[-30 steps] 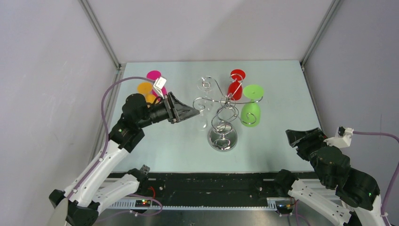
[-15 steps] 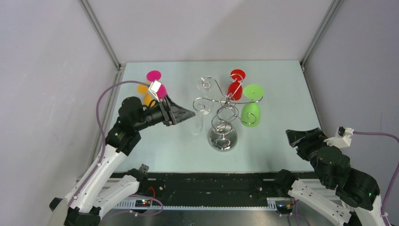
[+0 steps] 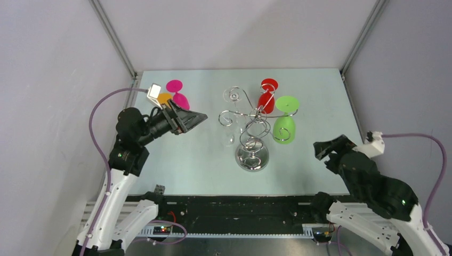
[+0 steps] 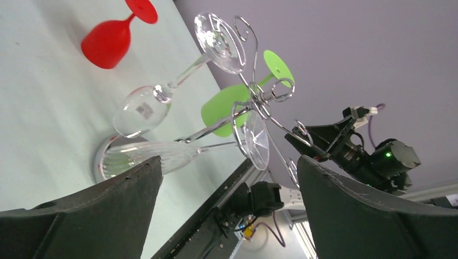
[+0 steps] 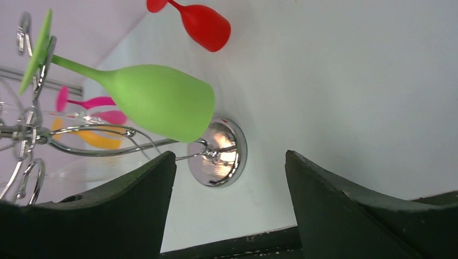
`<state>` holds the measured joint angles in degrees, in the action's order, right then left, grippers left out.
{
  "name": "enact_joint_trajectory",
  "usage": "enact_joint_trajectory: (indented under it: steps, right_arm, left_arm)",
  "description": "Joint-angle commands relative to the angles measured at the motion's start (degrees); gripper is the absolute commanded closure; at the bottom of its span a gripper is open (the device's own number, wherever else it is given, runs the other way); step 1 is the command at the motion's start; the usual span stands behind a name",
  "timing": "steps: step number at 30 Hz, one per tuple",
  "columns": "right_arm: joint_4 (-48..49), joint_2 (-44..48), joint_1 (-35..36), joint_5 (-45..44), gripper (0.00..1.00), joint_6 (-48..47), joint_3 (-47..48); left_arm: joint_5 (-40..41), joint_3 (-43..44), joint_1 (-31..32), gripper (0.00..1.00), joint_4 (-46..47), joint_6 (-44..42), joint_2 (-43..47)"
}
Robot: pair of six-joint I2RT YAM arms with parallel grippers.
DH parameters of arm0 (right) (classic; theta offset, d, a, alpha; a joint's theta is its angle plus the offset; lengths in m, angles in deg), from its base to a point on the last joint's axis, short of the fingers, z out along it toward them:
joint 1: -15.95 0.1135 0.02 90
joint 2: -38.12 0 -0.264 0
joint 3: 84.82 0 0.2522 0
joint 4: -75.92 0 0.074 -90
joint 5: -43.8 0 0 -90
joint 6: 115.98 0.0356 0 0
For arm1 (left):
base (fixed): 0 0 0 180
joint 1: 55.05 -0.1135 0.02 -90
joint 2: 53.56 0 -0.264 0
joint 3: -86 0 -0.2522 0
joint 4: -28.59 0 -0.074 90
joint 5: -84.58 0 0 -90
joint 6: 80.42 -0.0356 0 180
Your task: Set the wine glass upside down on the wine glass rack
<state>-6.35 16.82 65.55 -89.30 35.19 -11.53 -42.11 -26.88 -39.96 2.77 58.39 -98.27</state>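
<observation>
The wine glass rack (image 3: 252, 158) stands mid-table, a chrome stand with a spiral stem. A clear wine glass (image 3: 228, 137) hangs upside down from its left arm, the ribbed bowl (image 4: 151, 155) just beyond my left fingertip and the foot caught in a curl of the rack (image 4: 254, 97). My left gripper (image 3: 198, 117) is open to the glass's left, apart from it, with nothing between its fingers (image 4: 229, 162). My right gripper (image 3: 328, 146) is open and empty at the right, facing the rack's base (image 5: 219, 154).
A second clear glass (image 4: 141, 110) and a green glass (image 3: 284, 129) also hang from the rack. A red glass (image 3: 265, 101) is behind it, foot up. Pink (image 3: 180, 95) and orange (image 3: 163, 98) glasses are at the back left, behind my left arm.
My left gripper has opened wide and drawn back to the left, leaving the clear glass hanging on the rack. The right arm has shifted slightly left and its jaws have widened.
</observation>
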Motion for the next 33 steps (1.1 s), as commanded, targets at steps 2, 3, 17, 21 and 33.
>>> enact_joint_trajectory:
  steps: [2, 3, 17, 21, 33]
  right_arm:
    - [5.7, -11.7, -3.0, -2.7, 0.20, -6.4, 6.6]
    - [6.9, -12.8, -4.5, -1.1, 0.20, -7.9, 8.5]
    - [31.8, -36.0, -61.4, 67.9, 0.23, -21.9, 7.1]
    - [38.4, -44.4, -60.6, 69.7, 0.24, -18.7, 7.1]
    - [61.1, -63.9, -54.4, 68.9, 0.26, -12.1, 8.2]
  left_arm:
    - [0.9, 0.2, -3.4, 0.00, -1.1, -3.2, 0.6]
    - [1.2, -0.4, -3.8, 0.00, -1.3, -3.5, 0.7]
    - [5.5, -5.4, -7.1, 0.00, -2.3, -11.1, -1.0]
    - [7.5, -6.4, -7.0, 0.00, -2.2, -13.1, -2.2]
    - [15.4, -10.7, -4.8, 0.00, -2.3, -18.9, -3.9]
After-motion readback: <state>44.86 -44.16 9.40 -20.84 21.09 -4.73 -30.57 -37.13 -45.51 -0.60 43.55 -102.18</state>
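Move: The red wine glass stands about 35 cm ahead of my right hand, 16 cm to its left and 17 cm lower. The hung green glass is some 14 cm ahead, 12 cm left and 3 cm below; the rack's round base is 14 cm ahead, 24 cm left and 26 cm below. From my left hand, the orange glass is about 22 cm ahead, 13 cm left and 25 cm below, the pink one 30 cm ahead and 9 cm left at that same height, and the nearest hung clear glass 2 cm ahead, 12 cm right and 11 cm lower. I swing my empty right hand about 27 cm forward towards the red glass, past the green glass on its right side: slightly up and out to the right at first, then sinking and easing back left as the wrist turns some 25 degrees, fingers still open. Meanwhile my left hand, wide open, sinks about 12 cm while drawing forward and left, away from the hung clear glass. ##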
